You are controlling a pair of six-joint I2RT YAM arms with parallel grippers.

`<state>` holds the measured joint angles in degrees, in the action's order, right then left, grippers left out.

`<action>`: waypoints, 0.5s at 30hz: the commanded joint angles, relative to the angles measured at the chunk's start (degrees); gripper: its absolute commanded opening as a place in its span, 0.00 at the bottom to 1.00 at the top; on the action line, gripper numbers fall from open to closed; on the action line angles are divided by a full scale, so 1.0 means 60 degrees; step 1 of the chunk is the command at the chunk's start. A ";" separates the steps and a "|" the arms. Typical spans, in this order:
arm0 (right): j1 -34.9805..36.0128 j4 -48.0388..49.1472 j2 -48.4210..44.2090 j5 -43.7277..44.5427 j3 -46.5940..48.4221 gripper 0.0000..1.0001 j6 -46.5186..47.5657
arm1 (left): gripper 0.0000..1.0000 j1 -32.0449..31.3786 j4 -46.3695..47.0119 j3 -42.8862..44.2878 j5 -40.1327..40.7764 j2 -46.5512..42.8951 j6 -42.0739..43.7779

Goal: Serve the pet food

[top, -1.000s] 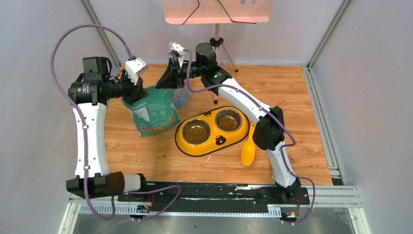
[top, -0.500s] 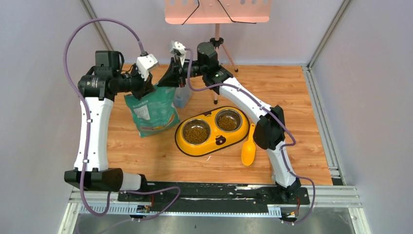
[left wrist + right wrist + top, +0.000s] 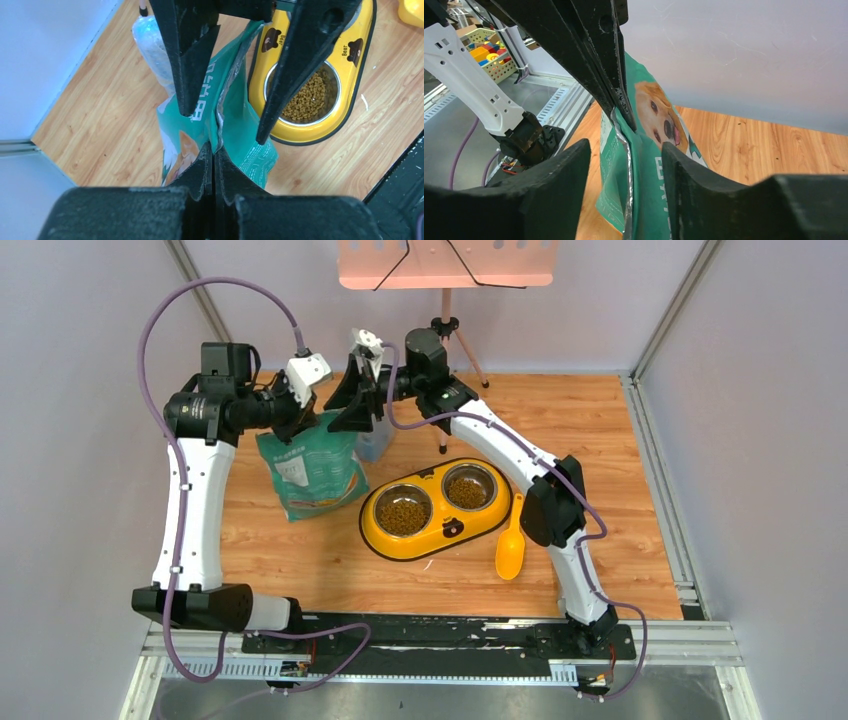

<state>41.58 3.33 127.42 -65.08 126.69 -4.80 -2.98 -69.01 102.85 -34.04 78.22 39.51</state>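
The pet food, brown kibble (image 3: pixel 403 512), fills both steel cups of the yellow double feeder (image 3: pixel 440 543); it also shows in the left wrist view (image 3: pixel 305 97). The green-and-white bag (image 3: pixel 315 475) stands upright left of the feeder. My left gripper (image 3: pixel 308 423) is shut on the bag's top edge, its jaws pressed together on the seam (image 3: pixel 214 150). My right gripper (image 3: pixel 342 410) is open, its fingers (image 3: pixel 559 185) straddling the bag's top (image 3: pixel 649 165) without closing on it. The orange-yellow scoop (image 3: pixel 511 552) lies right of the feeder.
A clear plastic bottle (image 3: pixel 375 440) stands behind the bag, close to the right gripper. A tripod (image 3: pixel 447 335) stands at the back under a pink panel. Grey walls close in the wooden floor on three sides.
My left arm has shifted right and back, carrying the bag's top with it. My right gripper's jaws have spread apart at the bag's top. Feeder and scoop have not moved.
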 commanded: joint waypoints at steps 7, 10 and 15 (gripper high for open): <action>-0.0094 -0.0160 -0.0208 0.0246 -0.0069 0.38 0.0535 | 0.00 -0.0059 -0.0606 0.0668 0.0317 -0.0427 0.0246; -0.0159 -0.0796 -0.0389 0.0514 -0.0049 0.22 0.1528 | 0.00 -0.0059 -0.0766 0.0649 0.0555 -0.0490 0.0311; -0.0192 -0.1360 -0.0983 0.0591 -0.0102 0.00 0.2858 | 0.44 -0.0065 -0.0950 0.0852 0.1939 -0.0540 0.0032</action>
<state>41.21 -0.93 126.28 -63.00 126.43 3.51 -3.46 -71.79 104.44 -29.71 78.04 40.62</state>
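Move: The pet food bag's top rim runs between the right hand's open fingers, within about 1 cm of their midpoint. That spot lies about 7 cm to the right of the left hand and 2 cm farther out, at its height; the left fingers still pinch the rim. The bag's body hangs about 17 cm below, some 6 cm left of the right hand and 3 cm back. From the right hand, the clear bottle is roughly 6 cm ahead, 5 cm right and 25 cm down; the bowl stand is about 18 cm right, 8 cm back and 30 cm down. The bag's rim changes hands: the right fingers close on it from more than half open to nearly shut, while that hand eases about 1 cm forward and turns slightly. The left keeps its pinch almost to the end, drifting a little back, then opens about a third and slips about 1 cm to its left, letting go of the rim. ##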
